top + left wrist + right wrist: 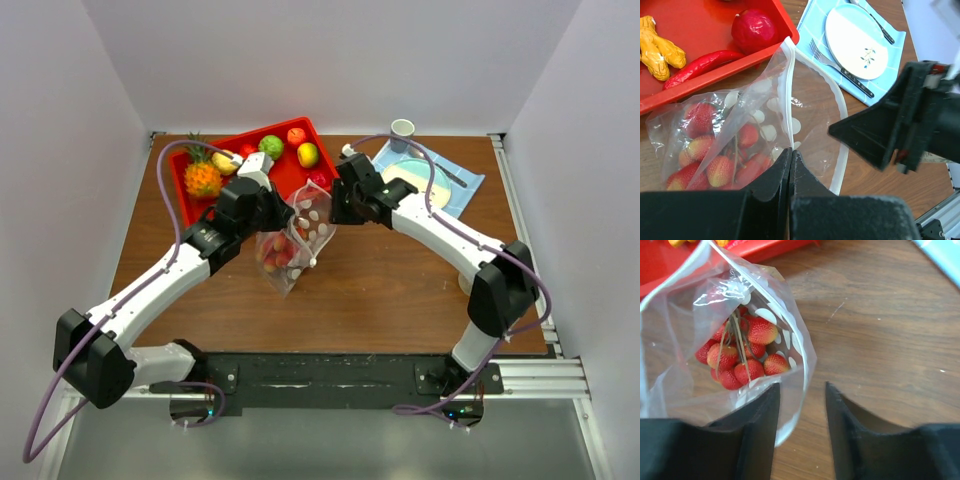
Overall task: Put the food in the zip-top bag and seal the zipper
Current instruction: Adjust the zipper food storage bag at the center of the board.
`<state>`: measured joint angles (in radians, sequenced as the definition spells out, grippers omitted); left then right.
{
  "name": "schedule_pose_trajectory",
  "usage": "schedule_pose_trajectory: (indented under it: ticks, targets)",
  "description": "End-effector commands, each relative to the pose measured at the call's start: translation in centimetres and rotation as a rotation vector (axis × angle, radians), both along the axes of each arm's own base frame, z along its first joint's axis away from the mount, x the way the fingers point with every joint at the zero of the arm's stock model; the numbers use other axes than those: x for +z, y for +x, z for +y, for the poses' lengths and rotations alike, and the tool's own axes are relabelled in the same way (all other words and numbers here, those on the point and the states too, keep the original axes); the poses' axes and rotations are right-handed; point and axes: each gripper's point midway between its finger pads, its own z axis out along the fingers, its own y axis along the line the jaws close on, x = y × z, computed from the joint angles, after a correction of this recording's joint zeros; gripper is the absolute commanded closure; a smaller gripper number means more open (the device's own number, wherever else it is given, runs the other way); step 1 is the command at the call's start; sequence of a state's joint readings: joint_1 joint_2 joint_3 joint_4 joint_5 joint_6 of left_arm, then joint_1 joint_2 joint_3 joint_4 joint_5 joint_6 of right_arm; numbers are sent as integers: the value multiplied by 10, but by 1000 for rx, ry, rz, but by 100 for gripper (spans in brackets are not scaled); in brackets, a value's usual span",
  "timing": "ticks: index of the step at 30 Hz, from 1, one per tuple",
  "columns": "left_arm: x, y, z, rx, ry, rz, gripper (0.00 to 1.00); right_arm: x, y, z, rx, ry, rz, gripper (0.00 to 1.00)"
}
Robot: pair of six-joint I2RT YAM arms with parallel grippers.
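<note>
The zip-top bag (298,238) stands on the table with its mouth held up and wide. Several red strawberries (745,362) lie at its bottom. My left gripper (790,151) is shut on the zipper (786,90) at the bag's near rim. My right gripper (802,387) is open at the opposite rim, and the clear rim hangs between its fingers, against the left one. More food lies in the red tray (185,195): a green fruit (271,146), a red one (296,135) and a yellow-red one (308,154).
The tray also holds a pineapple (202,178), a ginger root (655,47), a chili (705,62) and a dark red fruit (754,30). A plate (428,180) with cutlery lies on a blue mat at the back right, a cup (402,128) behind it.
</note>
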<state>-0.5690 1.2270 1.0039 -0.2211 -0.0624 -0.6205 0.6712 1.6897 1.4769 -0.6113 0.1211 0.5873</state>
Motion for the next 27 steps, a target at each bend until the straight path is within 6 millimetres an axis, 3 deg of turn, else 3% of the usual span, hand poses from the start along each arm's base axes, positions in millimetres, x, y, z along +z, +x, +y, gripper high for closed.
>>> schedule_pose_trajectory:
  ticks: [1, 2, 4, 7, 9, 12, 15, 16, 17, 20, 21, 24, 27]
  targets:
    - [24, 6, -5, -6, -59, -60, 100, 29, 11, 1, -44, 44, -74, 92]
    - [26, 6, -7, -15, -63, -63, 100, 38, 12, -6, -62, 26, -100, 100]
    - [25, 3, -11, -35, -77, -60, 100, 77, 7, -25, -98, 17, -185, 100]
    - [23, 1, -26, -82, -114, -59, 100, 129, -7, -37, -103, 57, -280, 100]
    - [24, -1, -34, -102, -136, -59, 100, 142, -14, -35, -84, 75, -296, 100]
    - [21, 1, -40, -109, -149, -58, 100, 133, -14, -30, -72, 66, -277, 100]
    - [12, 5, -46, -121, -150, -42, 100, 100, -10, -21, -60, 44, -218, 100]
    - [-4, 6, -47, -119, -133, -9, 100, 88, -7, -16, -65, 53, -206, 100]
    - [-2, 11, -50, -117, -148, -34, 100, 75, -4, -12, -62, 45, -184, 100]
    - [-31, 17, -53, -112, -111, 13, 100, 43, 3, 0, -56, 29, -131, 100]
    - [-42, 16, -52, -110, -98, 30, 98, 35, 4, 2, -52, 24, -118, 100]
    - [-51, 20, -42, -72, -74, 19, 87, 19, 6, 9, -48, 30, -91, 100]
    - [-38, 28, -26, -24, -56, -19, 74, 23, 7, 15, -38, 67, -103, 100]
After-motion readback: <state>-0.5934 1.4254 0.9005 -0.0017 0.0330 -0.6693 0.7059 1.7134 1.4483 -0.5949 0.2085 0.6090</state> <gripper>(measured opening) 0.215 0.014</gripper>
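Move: The left hand already holds the zip-top bag's rim between shut fingers. The right hand's parted fingers straddle the rim about 1 cm to its left. The strawberries in the bag lie some 6 cm back, 13 cm left and 6 cm below the right hand; the pomegranate is roughly 8 cm ahead, 4 cm left and 13 cm below it, the plate 7 cm ahead, 20 cm right and 15 cm below. Right pinches the rim, rises about 14 cm, sinks back; left edges right, sinks 8 cm, starts opening. ##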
